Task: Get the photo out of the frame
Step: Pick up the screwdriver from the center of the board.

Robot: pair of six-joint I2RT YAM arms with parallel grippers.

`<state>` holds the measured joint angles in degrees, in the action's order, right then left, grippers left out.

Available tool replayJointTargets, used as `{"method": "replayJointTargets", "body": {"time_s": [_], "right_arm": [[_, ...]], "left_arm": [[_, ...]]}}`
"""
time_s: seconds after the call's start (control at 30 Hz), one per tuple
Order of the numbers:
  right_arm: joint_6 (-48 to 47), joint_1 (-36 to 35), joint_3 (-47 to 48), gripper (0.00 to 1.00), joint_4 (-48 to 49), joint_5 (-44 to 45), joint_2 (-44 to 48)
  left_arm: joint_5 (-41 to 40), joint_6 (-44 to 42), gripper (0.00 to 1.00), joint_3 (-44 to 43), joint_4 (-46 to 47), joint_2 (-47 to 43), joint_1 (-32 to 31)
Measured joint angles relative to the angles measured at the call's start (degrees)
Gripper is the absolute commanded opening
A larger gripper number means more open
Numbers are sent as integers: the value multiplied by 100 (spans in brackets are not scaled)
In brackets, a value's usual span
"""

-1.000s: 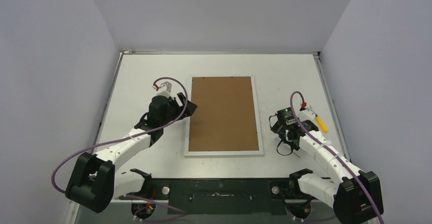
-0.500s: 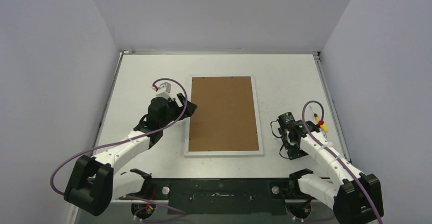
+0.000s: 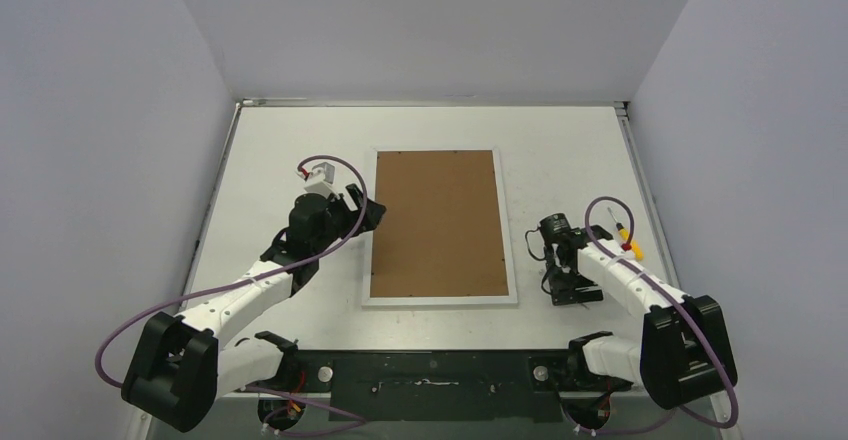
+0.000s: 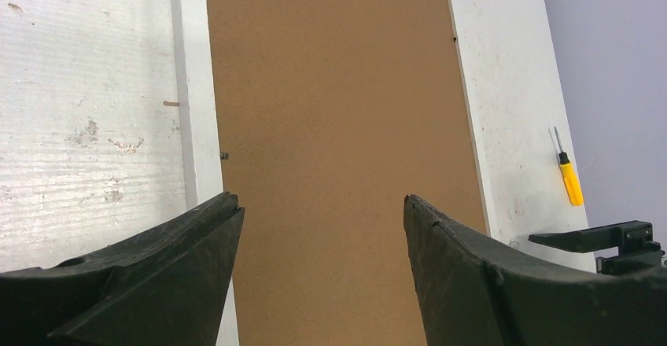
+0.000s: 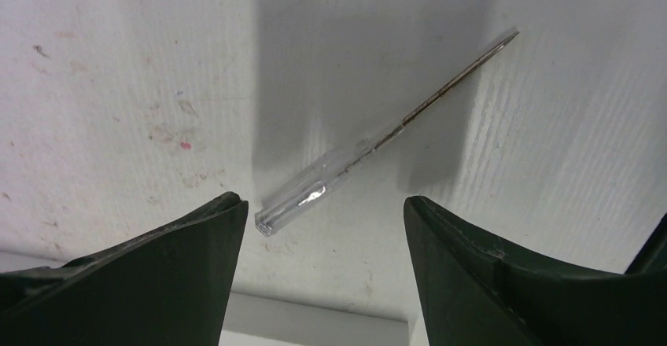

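Observation:
The frame lies face down in the middle of the table, its brown fibreboard back up inside a narrow white border. The photo is hidden under that back. My left gripper is open at the frame's left edge. In the left wrist view its fingers straddle the white border and the brown back with nothing between them. My right gripper hangs open over bare table to the right of the frame's near right corner. Nothing sits between its fingers.
A clear-handled thin tool lies on the table just beyond the right fingertips. A yellow screwdriver rests near the table's right edge. A white strip crosses the bottom of the right wrist view. Walls enclose the table.
The right arm has come down closer to the table, with its wrist turned. The left arm has hardly moved.

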<state>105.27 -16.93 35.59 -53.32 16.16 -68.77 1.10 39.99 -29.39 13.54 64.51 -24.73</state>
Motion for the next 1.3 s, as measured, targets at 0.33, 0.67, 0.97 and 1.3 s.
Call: {"method": "replayJointTargets", "body": {"time_s": [0.33, 0.67, 0.97, 1.3], "right_arm": [[26, 658, 44, 69, 234, 68, -149], [-306, 750, 105, 42, 350, -105, -592], [-586, 758, 273, 5, 398, -155, -754], [-2518, 763, 1233, 5, 476, 90, -739]], "left_arm": [[-24, 0, 73, 2, 2, -4, -11], [-96, 0, 73, 2, -2, -2, -20], [-205, -15, 73, 2, -4, 11, -28], [-46, -179, 71, 2, 11, 234, -31]]}}
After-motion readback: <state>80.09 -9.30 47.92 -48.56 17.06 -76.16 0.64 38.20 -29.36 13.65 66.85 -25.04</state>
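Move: The clear screwdriver lies just under the wide-open right fingers, the middle of its handle about 2 cm ahead of the hand, 2 cm to the right and 1 cm lower. The middle of the face-down photo frame is roughly 14 cm ahead and 20 cm to the left of this hand, and the yellow screwdriver some 11 cm ahead and 17 cm to the right. From the left hand, the clear handle is about 34 cm to the right, 11 cm back and 13 cm below. The right fingers close on the clear screwdriver's handle and pinch it, after the hand has slid about 2 cm right and 2 cm forward and sunk a little over a centimetre onto it. Keeping that grip, the hand then lifts up and forward, about 5 cm each way, turning some 20 degrees counter-clockwise. ##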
